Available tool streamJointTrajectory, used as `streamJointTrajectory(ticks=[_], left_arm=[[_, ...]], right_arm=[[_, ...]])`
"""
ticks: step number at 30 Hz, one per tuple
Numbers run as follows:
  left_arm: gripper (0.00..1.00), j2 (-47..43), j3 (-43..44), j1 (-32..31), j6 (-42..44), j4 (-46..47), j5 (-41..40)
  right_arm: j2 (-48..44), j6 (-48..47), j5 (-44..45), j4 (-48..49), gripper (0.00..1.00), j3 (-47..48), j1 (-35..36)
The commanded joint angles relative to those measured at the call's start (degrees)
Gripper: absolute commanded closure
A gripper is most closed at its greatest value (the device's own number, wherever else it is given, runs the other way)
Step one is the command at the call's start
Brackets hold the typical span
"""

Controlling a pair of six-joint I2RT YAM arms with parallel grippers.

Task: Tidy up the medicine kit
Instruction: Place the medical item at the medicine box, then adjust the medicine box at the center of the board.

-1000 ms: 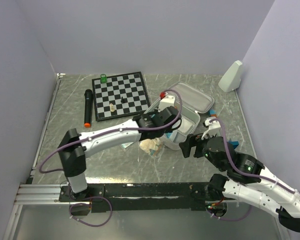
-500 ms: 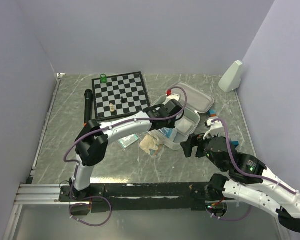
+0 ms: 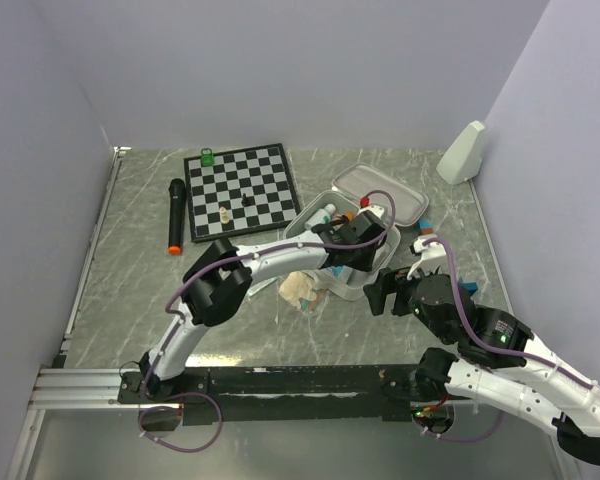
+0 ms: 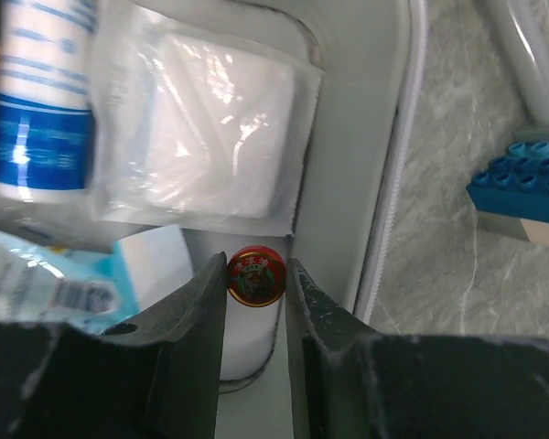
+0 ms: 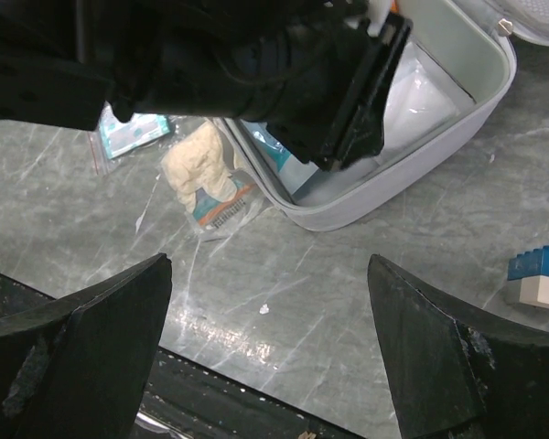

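Note:
The medicine kit lies open right of centre, a white case with its lid folded back. My left gripper reaches into its right end. In the left wrist view the left gripper is shut on a small white jar with a red cap, close to the kit's inner wall. A sealed gauze pack, a blue-and-white tube and a pale blue box lie inside. My right gripper hangs open over bare table just in front of the kit, holding nothing.
A clear packet of cream-coloured material and a small teal packet lie on the table left of the kit. Blue toy bricks sit to its right. A chessboard, a black microphone and a white object stand farther back.
My left arm has stretched to the right, carrying the red-capped jar from the kit's left edge across to its right end. The right arm has barely moved.

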Motion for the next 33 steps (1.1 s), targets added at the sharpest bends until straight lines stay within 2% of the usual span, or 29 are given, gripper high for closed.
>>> streamJointTrajectory(ticks=[1,6,11,17,21,25,28,33], left_arm=[[0.78,1.37,3.10,-1.20,0.82,2.26,3.72],[0.49,-1.78,-1.19,-0.94,-0.06,4.45,3.11],[0.37,-6.96,-3.92,0.73,-2.07,5.95,3.90],[0.34,-17.85,-10.06,4.15,-6.11,7.09,0.56],[0.33,-29.36,-20.07,8.37,-8.93,9.64,-2.86],[0.30,-41.04,-31.50,11.10,-10.07,11.22,-7.25],[0.27,-49.23,-41.52,11.80,-12.18,11.05,-9.81],[0.24,-61.71,-54.35,12.42,-16.14,9.90,-10.43]], right_arm=[[-0.67,0.26,1.78,-1.10,0.06,2.62,0.40],[-0.58,0.70,1.69,-1.37,0.06,2.80,0.31],[0.03,0.79,0.81,-0.40,0.06,2.89,0.31],[1.61,1.06,1.07,0.21,0.05,2.80,0.31],[4.68,2.11,3.00,1.27,0.02,1.04,0.14],[12.32,2.20,1.78,3.20,0.02,0.69,-1.97],[19.44,1.41,-0.41,4.69,0.03,1.57,-6.44],[25.51,2.28,-7.10,8.65,0.05,0.78,-21.72]])
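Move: The left hand, already down inside the medicine box with the small reddish medical item in its fingertips, has the bare floor of the box's near right corner right beneath it, about 2 cm down. From this hand the white gauze pack lies about 7 cm ahead and 1 cm right, the blue-banded bottle 11 cm ahead and 5 cm left, the blue packet 4 cm ahead and 10 cm left. For the right hand that corner floor is roughly 10 cm ahead, 4 cm left and 16 cm below. The left fingers let go of the small medical item just above the floor in the box's near right corner, after sinking about 1 cm, and open wide; the hand then climbs about 15 cm and sweeps left some 22 cm, out over the box wall, sinking a little at the end. As it clears, the open right hand heads down about 7 cm and forward 5 cm towards that corner, tipping its fingers lower. ##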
